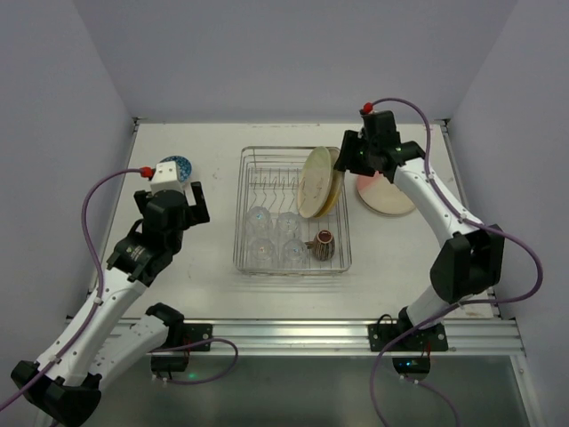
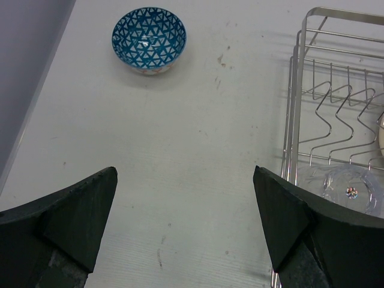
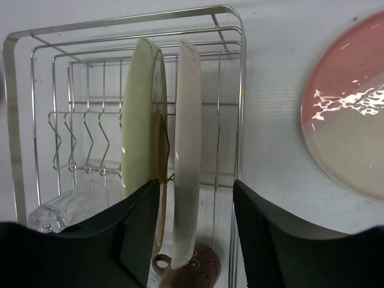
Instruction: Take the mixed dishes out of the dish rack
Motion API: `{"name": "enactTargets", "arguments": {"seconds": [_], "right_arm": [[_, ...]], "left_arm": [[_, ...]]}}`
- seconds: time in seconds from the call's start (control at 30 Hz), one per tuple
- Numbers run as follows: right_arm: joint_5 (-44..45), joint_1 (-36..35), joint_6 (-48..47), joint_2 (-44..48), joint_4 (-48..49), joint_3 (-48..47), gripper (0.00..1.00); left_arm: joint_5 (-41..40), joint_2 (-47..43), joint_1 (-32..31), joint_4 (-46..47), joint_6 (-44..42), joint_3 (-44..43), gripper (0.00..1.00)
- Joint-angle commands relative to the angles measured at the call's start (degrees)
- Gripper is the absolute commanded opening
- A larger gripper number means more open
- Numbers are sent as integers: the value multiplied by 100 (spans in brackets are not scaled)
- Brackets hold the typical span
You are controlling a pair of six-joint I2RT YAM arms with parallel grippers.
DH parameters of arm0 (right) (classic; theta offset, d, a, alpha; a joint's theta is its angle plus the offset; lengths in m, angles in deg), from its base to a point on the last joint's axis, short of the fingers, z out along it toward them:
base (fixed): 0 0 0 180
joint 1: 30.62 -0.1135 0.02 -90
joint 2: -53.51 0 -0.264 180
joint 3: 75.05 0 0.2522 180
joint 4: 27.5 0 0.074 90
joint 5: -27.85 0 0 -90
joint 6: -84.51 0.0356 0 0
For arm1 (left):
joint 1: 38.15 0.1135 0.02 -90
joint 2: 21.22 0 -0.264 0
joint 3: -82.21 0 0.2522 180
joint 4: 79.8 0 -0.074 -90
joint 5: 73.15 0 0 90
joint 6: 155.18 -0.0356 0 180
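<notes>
The silver wire dish rack (image 1: 244, 209) holds two upright plates (image 1: 317, 182), several clear glasses (image 1: 259, 219) and a dark brown mug (image 1: 323, 245). In the right wrist view a pale-green plate (image 3: 140, 114) and a cream plate (image 3: 188, 132) stand side by side above the mug (image 3: 201, 273). My right gripper (image 3: 196, 183) straddles the cream plate's rim, open, with a gap left on the right side. My left gripper (image 2: 185, 174) is wide open over bare table left of the rack (image 2: 294, 120). The blue-patterned bowl (image 2: 149, 39) sits on the table beyond it.
A pink-and-cream plate (image 1: 388, 197) lies flat on the table right of the rack, also in the right wrist view (image 3: 351, 120). An upturned glass (image 2: 353, 191) shows in the rack's near left corner. Walls close in the table at the back and both sides.
</notes>
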Motion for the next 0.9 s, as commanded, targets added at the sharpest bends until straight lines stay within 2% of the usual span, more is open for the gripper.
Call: {"name": "enactTargets", "arguments": {"seconds": [0.0, 0.13, 0.6, 0.8, 0.87], "right_arm": [[70, -72, -157, -93, -107, -273, 52], [132, -107, -157, -269, -151, -308, 44], [404, -283, -87, -674, -143, -395, 40], [536, -309, -8, -577, -160, -360, 25], [554, -318, 45, -499, -151, -352, 10]], "left_arm": [[-25, -87, 47, 296, 17, 48, 100], [1, -69, 47, 305, 17, 48, 100], [63, -69, 47, 314, -1, 56, 100], [72, -87, 47, 314, -18, 57, 100], [81, -87, 47, 314, -18, 48, 100]]}}
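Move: The right hand hangs open over the upper rim of the right-hand plate in the dish rack; the plate's middle is about 3 cm to its left, 2 cm ahead and 12 cm below. The green plate stands some 5 cm left of that plate, the laid plates lie about 16 cm to the hand's right, and the mug is roughly 18 cm back and 4 cm left. From the left hand, the right-hand plate is about 49 cm right and 10 cm ahead. The right hand's two fingers come to pinch the rim of the right-hand plate, one on each face. To get there the hand sinks about 4.5 cm over the rim, edging some 1.5 cm left and tipping its fingers slightly farther down, then stops sinking while the half-open fingers close most of the way. ##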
